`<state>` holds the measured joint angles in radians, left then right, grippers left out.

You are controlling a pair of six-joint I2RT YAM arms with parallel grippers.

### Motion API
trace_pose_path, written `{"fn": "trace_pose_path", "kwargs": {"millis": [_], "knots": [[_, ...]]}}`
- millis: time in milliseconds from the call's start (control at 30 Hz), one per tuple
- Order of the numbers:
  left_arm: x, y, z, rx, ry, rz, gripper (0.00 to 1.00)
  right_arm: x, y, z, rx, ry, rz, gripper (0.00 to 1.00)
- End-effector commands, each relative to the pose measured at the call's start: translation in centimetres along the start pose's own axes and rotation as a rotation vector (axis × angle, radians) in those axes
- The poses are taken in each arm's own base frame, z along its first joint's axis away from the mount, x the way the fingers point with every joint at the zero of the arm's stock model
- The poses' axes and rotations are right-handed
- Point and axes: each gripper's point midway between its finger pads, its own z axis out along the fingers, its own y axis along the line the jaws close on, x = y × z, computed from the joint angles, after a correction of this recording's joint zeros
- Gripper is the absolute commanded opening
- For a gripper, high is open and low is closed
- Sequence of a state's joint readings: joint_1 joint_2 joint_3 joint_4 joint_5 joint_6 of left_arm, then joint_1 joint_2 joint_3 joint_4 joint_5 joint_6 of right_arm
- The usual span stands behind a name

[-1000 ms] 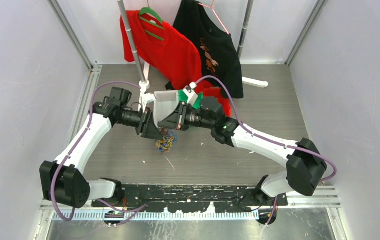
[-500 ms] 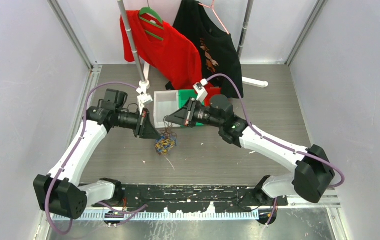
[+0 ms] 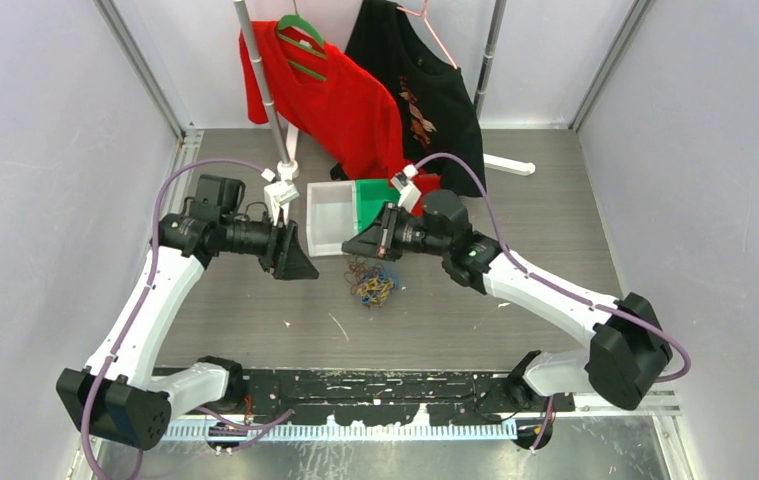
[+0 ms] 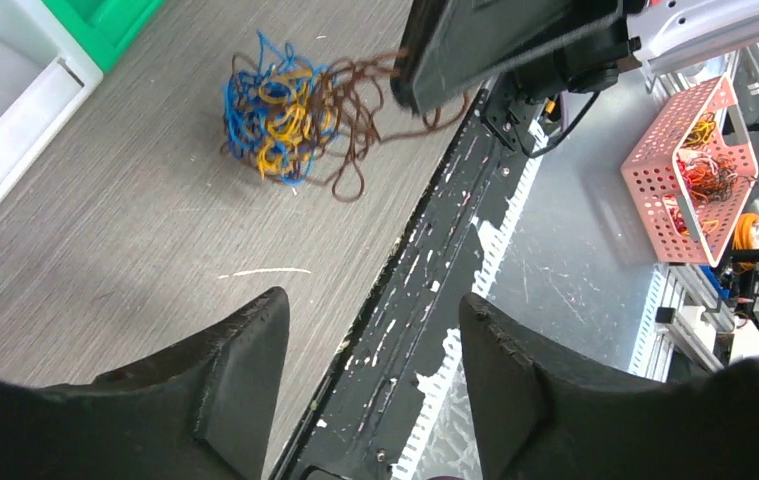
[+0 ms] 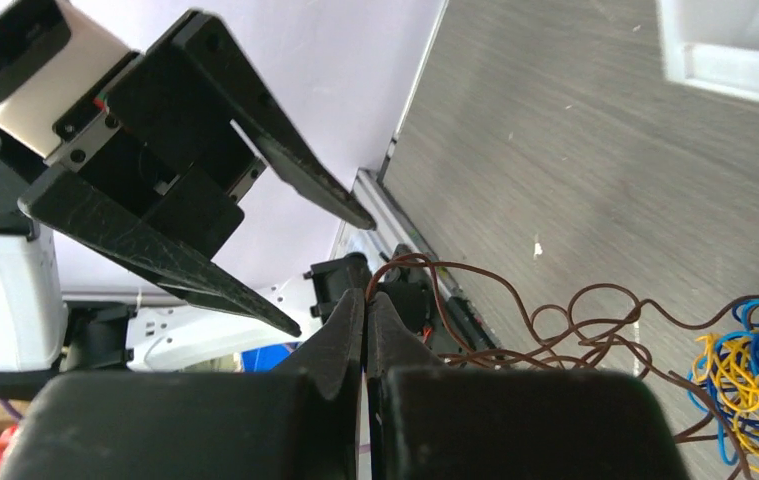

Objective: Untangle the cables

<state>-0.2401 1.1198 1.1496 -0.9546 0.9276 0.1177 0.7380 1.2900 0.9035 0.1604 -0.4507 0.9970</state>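
The cables (image 3: 373, 283) are a small clump of blue, yellow and brown strands hanging from my right gripper above the grey table; they also show in the left wrist view (image 4: 280, 115) and at the right edge of the right wrist view (image 5: 755, 370). My right gripper (image 3: 348, 251) is shut on a brown strand (image 5: 435, 275) that runs from its fingertips (image 5: 355, 310) back to the clump; the brown loops trail loose. My left gripper (image 3: 307, 270) is open and empty, a short way left of the clump, its fingers (image 4: 250, 345) wide apart.
A white bin (image 3: 327, 215) and a green bin (image 3: 375, 192) stand just behind the grippers. A red shirt (image 3: 340, 95) and a black shirt (image 3: 425, 90) hang on a rack at the back. A pink basket (image 4: 700, 150) sits beyond the table's near edge.
The right gripper has drawn back to the right with a brown strand, carrying the clump right. The left gripper has let go and opened.
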Motion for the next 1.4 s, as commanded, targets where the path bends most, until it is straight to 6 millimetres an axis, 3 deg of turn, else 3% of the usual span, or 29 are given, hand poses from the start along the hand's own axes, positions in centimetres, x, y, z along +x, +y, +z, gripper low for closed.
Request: {"fn": "trace_pose_path", "kwargs": {"millis": [0, 233, 467, 567, 767, 1000, 1167, 1367], "knots": [[-1.3, -1.3, -0.1, 0.056, -0.039, 0.001, 0.64, 0.3, 5.4, 0.9, -0.176, 0.062, -0.072, 0.01], [-0.3, -2.9, -0.1, 0.169, -0.036, 0.016, 0.61, 1.5, 8.3, 1.0, -0.314, 0.134, -0.069, 0.01], [-0.1, -3.7, -0.1, 0.224, -0.042, 0.014, 0.54, 2.5, 9.9, 0.6, -0.4, 0.198, -0.06, 0.01], [-0.8, -4.4, -0.3, 0.258, -0.06, 0.004, 0.45, 2.8, 10.0, 0.6, -0.407, 0.217, -0.059, 0.01], [-1.0, -4.0, -0.2, 0.245, -0.071, -0.009, 0.2, 3.0, 10.6, 0.4, -0.44, 0.227, -0.05, 0.01], [-0.6, -4.7, -0.9, 0.239, -0.057, 0.032, 0.01, 3.9, 9.3, 0.1, -0.379, 0.257, -0.076, 0.01], [-0.1, -4.9, -1.4, 0.206, -0.043, 0.064, 0.0, 4.3, 7.8, -0.6, -0.296, 0.284, -0.119, 0.01], [0.4, -3.7, -1.8, 0.097, -0.019, 0.108, 0.0, 4.2, 5.9, -1.9, -0.213, 0.298, -0.144, 0.01]]}}
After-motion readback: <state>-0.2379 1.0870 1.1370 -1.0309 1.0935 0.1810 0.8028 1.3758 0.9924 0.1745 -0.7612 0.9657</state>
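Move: The brown cable strand pinched in the right fingertips is the left hand's goal: from the open left fingers, roughly 7 cm to the right and 4 cm ahead, near their height. The left fingers thus lie about 7 cm left of the right hand and 4 cm back. The blue-yellow tangle hangs some 12 cm below the right hand, 4 cm back and 4 cm to its right; the white tray is 13 cm ahead of that hand, 5 cm left, 24 cm down. Keeping its pinch on the brown cable, the right hand swings it back about 6 cm and left some 4 cm towards the left fingers, rising about 4 cm while turning about 20 degrees counter-clockwise, then sinks part of the way and eases slightly right again. The left hand draws back about 3 cm and rises a little, tilting about 10 degrees and partly back, and its fingers close fully to pinch the brown strands just below the right fingertips. ##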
